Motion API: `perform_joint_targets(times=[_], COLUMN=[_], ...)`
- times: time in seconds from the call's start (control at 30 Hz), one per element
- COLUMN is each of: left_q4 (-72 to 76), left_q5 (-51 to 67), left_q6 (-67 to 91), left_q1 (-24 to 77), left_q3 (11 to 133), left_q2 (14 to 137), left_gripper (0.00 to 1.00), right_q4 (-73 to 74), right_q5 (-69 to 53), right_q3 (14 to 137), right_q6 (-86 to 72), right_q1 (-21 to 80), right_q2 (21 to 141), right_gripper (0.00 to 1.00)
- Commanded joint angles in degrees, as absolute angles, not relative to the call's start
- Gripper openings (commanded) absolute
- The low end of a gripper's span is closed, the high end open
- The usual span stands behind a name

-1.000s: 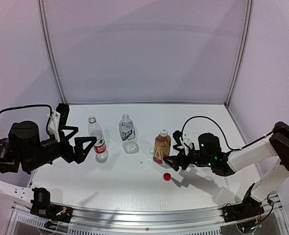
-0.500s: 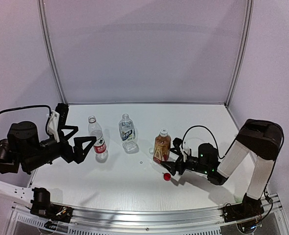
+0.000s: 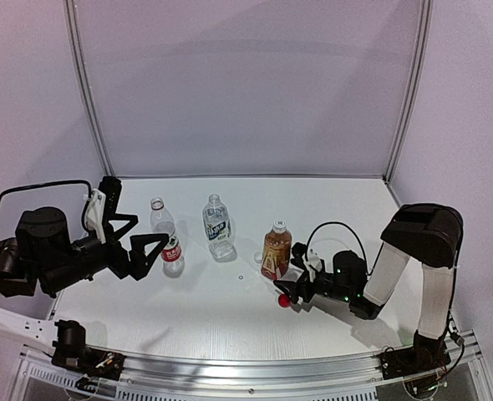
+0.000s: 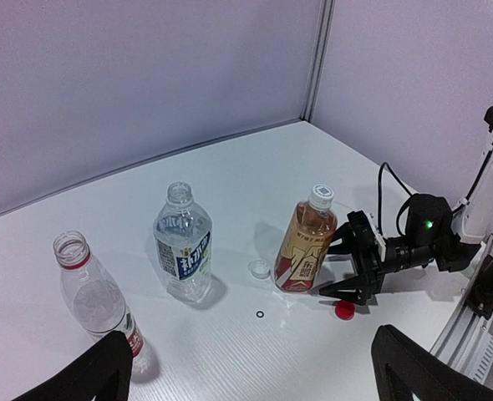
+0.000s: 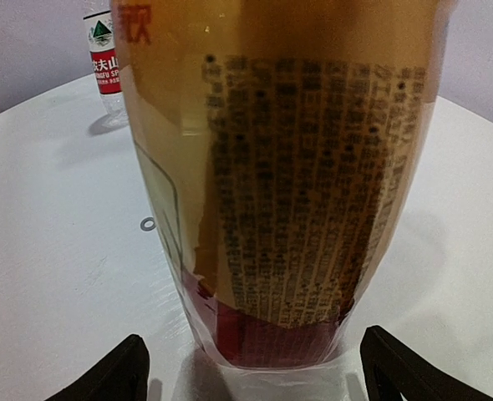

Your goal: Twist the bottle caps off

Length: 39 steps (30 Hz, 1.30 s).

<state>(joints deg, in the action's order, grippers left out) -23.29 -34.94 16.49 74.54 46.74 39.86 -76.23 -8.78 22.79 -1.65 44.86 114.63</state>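
Observation:
Three bottles stand in a row. The red-label bottle (image 3: 168, 242) and the green-blue-label bottle (image 3: 218, 225) have open necks. The amber bottle (image 3: 275, 251) wears a white cap (image 3: 278, 225). A red cap (image 3: 285, 300) lies on the table in front of it, and a small pale cap (image 3: 257, 257) lies to its left. My right gripper (image 3: 292, 282) is open, low at the amber bottle's base (image 5: 280, 167), with its fingertips (image 5: 131, 368) on either side of the base and apart from it. My left gripper (image 3: 146, 236) is open and empty beside the red-label bottle (image 4: 92, 292).
A tiny dark ring (image 3: 241, 277) lies on the white table (image 3: 205, 317) between the bottles and the near edge. Pale walls with metal posts (image 3: 86, 92) enclose the back and sides. The right arm's elbow (image 3: 422, 230) stands raised at the right.
My right arm has folded and dropped its gripper to table level, closer to the amber bottle's base. My left gripper has edged slightly towards the red-label bottle. The bottles and caps have not moved.

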Motion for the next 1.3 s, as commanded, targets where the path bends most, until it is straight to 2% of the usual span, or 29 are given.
perform_joint_targets(times=[0.0,0.57,0.83,0.93,1.13,1.27], left_q4=[-21.8,-21.7,-21.7,-21.6,-20.8,-16.4], left_q5=[-34.4,-34.5,-34.5,-34.5,-33.6,-26.2], left_q6=[15.3,15.0,15.0,14.9,14.0,9.8], left_q1=[74.3,74.2,74.1,74.0,73.6,73.2], left_q3=[45.7,45.7,45.6,45.6,45.2,43.5], left_q2=[40.6,41.1,41.1,41.1,41.6,42.0], left_gripper=[0.98,0.98,0.98,0.98,0.98,0.99], right_q4=[-88.2,-88.1,-88.1,-88.1,-86.8,-69.3], right_q5=[-6.9,-8.1,-8.6,-9.0,-10.2,-10.6], right_q3=[24.2,29.0,29.4,29.1,25.9,26.6], right_q6=[1.1,0.2,0.1,0.1,-3.3,-6.6], right_q1=[44.7,44.7,44.7,44.7,44.7,45.3], right_q2=[113.6,115.6,116.0,115.2,108.2,96.6], right_gripper=[0.89,0.79,0.61,0.58,0.56,0.54])
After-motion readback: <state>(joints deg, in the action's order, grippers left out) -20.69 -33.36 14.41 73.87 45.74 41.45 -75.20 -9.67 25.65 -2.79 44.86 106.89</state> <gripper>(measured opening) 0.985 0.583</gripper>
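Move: Just ahead and to the left of the right hand stands the capped tea bottle, its middle about 3 cm forward, 3 cm left and 6 cm above. The red cap lies some 6 cm back from that hand; the clear cap about 6 cm ahead and 6 cm left; the blue-label bottle roughly 8 cm ahead and 15 cm left. For the left hand, the tea bottle is some 14 cm ahead, 24 cm right and 21 cm below. Easing forward, left and up around the lower part of the tea bottle, the right hand brings its wide-open fingers some 4 cm farther on, then pauses and shuts them until they pinch the bottle's sides. It then lifts the bottle, rising another 3 to 4 cm and drawing back about 1 cm, while the fingertips tilt up to some 10 degrees in all. ##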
